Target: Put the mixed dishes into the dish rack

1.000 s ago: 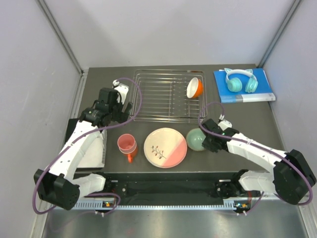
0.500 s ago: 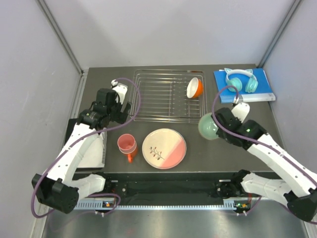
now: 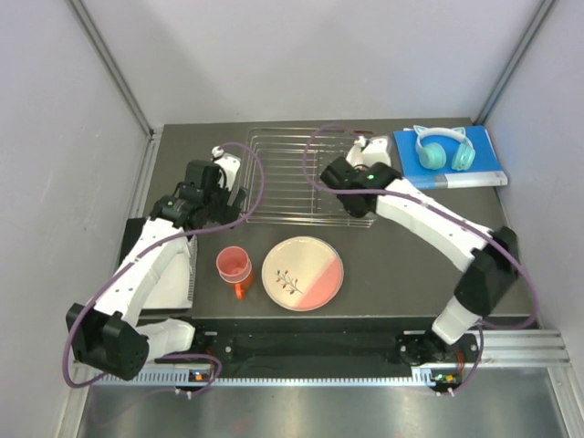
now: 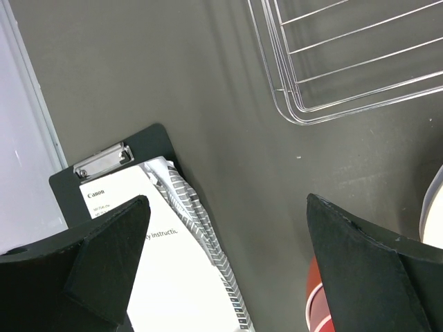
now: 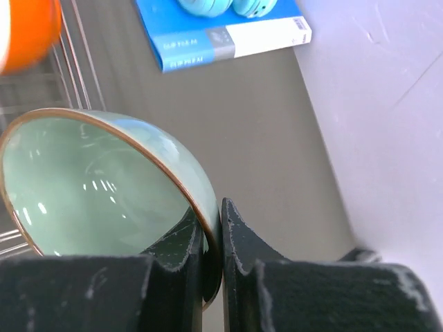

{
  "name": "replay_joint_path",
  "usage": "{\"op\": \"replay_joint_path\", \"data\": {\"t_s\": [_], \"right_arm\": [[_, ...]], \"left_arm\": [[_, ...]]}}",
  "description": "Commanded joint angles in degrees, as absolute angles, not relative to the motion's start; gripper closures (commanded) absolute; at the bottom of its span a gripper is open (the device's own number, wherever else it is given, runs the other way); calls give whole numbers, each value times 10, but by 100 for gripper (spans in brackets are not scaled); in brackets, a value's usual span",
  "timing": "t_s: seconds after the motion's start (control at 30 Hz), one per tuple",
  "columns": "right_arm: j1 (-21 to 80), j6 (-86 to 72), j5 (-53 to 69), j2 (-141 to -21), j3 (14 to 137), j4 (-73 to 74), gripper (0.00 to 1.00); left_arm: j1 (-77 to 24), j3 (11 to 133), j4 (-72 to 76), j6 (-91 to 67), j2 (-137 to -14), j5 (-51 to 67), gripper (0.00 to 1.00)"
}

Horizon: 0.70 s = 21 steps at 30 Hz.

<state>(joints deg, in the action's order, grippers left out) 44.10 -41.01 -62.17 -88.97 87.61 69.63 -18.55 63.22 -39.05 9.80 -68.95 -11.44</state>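
Note:
My right gripper (image 5: pixel 221 207) is shut on the rim of the mint-green bowl (image 5: pixel 90 187), one finger inside and one outside. It holds the bowl over the right end of the dish rack (image 3: pixel 283 178), next to the orange bowl (image 5: pixel 21 31). In the top view my right gripper (image 3: pixel 351 182) and arm hide both bowls. The cream-and-pink plate (image 3: pixel 303 273) lies on the table, with the orange mug (image 3: pixel 239 283) to its left and the pink tumbler (image 3: pixel 233 265) standing in it. My left gripper (image 4: pixel 225 207) is open and empty, left of the rack's near corner (image 4: pixel 297 114). The white plate is out of view.
A clipboard with papers (image 4: pixel 138 256) lies at the table's left edge, below my left gripper. The blue book (image 3: pixel 474 169) with the teal cat-ear headphones (image 3: pixel 444 149) on it lies at the back right, also in the right wrist view (image 5: pixel 221 34). Grey walls enclose the table.
My right arm lifted the mint-green bowl from the table beside the plate and swung it up and left over the rack's right end. The left arm has barely moved.

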Motion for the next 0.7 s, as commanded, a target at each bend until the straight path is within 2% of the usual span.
{"op": "replay_joint_path", "data": {"t_s": [0.0, 0.67], "right_arm": [[449, -374, -699, -960, 925, 699, 100], [448, -287, -712, -1144, 995, 625, 100]], "left_arm": [[-185, 631, -371, 104, -664, -125, 1], [-185, 604, -356, 105, -648, -132, 1]]}}
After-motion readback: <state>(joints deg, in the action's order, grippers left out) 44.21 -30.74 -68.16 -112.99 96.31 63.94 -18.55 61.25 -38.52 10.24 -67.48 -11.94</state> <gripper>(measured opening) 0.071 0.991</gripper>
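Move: The green bowl is already in the right hand. Its likely spot, the right part of the dish rack just short of the orange bowl, is about 9 cm ahead of that hand, 8 cm left and 18 cm below. The orange bowl stands some 14 cm ahead, 6 left, 18 below; the plate is roughly 15 cm back, 22 left and 24 below. From the left hand the same rack spot lies about 8 cm ahead, 36 right and 12 below. Keeping the green bowl's rim pinched in its closed fingers, the right hand brings it down about 7 cm while carrying it some 6 cm forward and 4 to the left, towards the rack spot in front of the orange bowl. Most of the early travel is downward; the sinking then pauses before resuming. The wrist rolls about 20 degrees, left side dipping. ##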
